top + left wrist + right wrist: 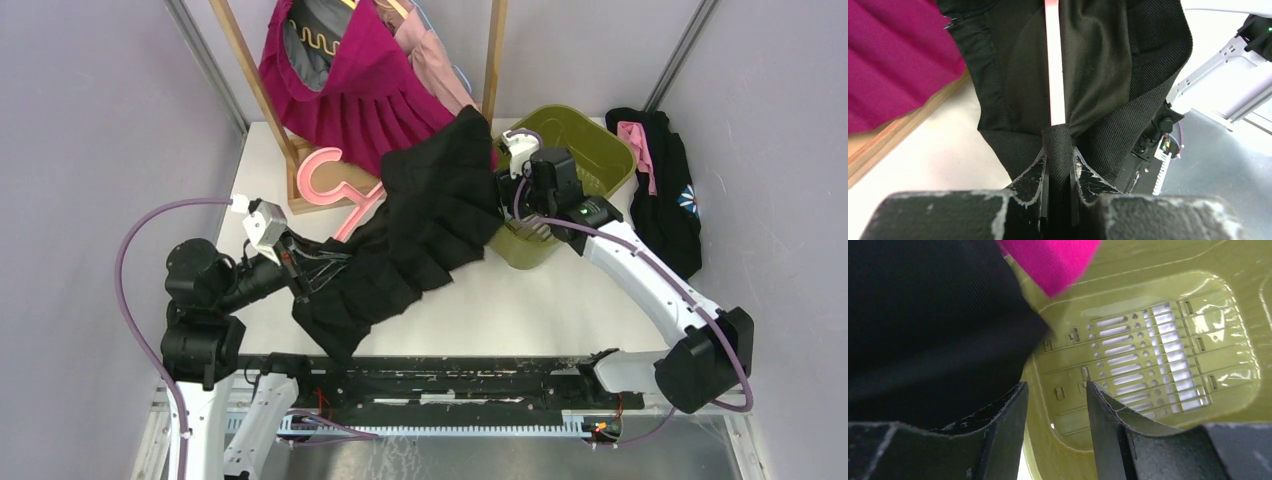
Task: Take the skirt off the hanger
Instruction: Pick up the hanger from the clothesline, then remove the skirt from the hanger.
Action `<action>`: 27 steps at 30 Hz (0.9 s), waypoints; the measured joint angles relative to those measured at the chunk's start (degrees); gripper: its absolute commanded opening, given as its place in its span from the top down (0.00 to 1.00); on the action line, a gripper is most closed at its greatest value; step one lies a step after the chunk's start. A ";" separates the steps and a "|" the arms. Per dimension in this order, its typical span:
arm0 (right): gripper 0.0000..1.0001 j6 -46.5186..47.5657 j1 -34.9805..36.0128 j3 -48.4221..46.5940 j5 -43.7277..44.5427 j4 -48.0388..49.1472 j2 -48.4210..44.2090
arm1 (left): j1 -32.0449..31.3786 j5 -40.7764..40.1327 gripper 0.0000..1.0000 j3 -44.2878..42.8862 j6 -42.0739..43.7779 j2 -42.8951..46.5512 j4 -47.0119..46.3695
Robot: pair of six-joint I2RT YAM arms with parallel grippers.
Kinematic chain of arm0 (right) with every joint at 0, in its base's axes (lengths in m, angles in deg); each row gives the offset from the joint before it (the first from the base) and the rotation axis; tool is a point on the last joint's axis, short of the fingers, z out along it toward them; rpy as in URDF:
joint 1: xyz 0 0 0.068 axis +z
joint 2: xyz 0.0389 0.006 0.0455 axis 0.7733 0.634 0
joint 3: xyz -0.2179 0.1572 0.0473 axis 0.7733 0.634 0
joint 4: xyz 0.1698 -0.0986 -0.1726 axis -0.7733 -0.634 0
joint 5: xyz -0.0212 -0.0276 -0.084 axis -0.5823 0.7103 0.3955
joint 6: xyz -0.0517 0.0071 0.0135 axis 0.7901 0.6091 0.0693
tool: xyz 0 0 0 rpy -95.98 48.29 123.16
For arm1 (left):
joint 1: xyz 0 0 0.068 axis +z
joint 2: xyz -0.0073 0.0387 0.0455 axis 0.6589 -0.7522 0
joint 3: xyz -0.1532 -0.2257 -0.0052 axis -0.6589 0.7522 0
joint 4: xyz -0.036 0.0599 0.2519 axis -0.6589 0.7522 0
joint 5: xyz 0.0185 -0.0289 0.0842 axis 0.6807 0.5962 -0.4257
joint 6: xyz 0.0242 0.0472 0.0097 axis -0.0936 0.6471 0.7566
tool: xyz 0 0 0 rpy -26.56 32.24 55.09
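A black pleated skirt [430,220] hangs stretched above the table, from in front of the left arm up to the green basket. The pink hanger [325,178] is at its left, its hook over the rack's wooden base; in the left wrist view its pink bar [1054,60] runs up out of the fabric. My left gripper [303,275] is shut on a bunched fold of the skirt [1059,145]; whether the bar lies inside that fold is hidden. At the skirt's far end my right gripper [505,170] is open, with only the basket showing between its fingers [1055,390]. The skirt [928,325] hangs just left of them.
A wooden rack [262,95] at the back holds a magenta pleated skirt [350,90] and a pale pink garment [435,60]. The green slotted basket [590,150] stands at the back right, its floor [1148,350] under the right gripper. A black garment [665,200] lies at the far right.
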 measured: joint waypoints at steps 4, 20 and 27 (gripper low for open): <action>0.47 -0.02 0.00 -0.04 2.03 -1.55 -2.47 | -0.31 1.46 0.97 1.60 -0.02 0.37 -1.49; 0.47 -2.01 1.53 -8.37 -0.96 -4.55 -8.79 | -0.31 -10.49 0.97 2.95 0.07 -12.87 -1.46; 0.47 -2.56 6.91 -12.39 -1.16 -4.81 -3.23 | -3.39 -12.81 0.97 2.40 0.07 -14.12 -1.46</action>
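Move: The left gripper already holds the black skirt's waistband on the pink hanger; the skirt's free right end lies about 14 cm ahead and 22 to its right, some 6 lower. The hook stands roughly 15 cm ahead, 2 left and 5 higher; the magenta skirt hangs some 27 ahead, 4 right and 3 higher. From the right gripper that free end is about 8 cm left, 1 ahead and 6 up, the green basket 12 right, 5 ahead and 14 down. Raise the open right gripper about 10 cm beside the black skirt's free end, easing back slightly, then swing it some 6 cm left towards a spot above that end, fingers kept apart. Meanwhile push the left gripper forward and down with hanger and waistband still pinched, tipping its wrist some 15 degrees, and stop there. ##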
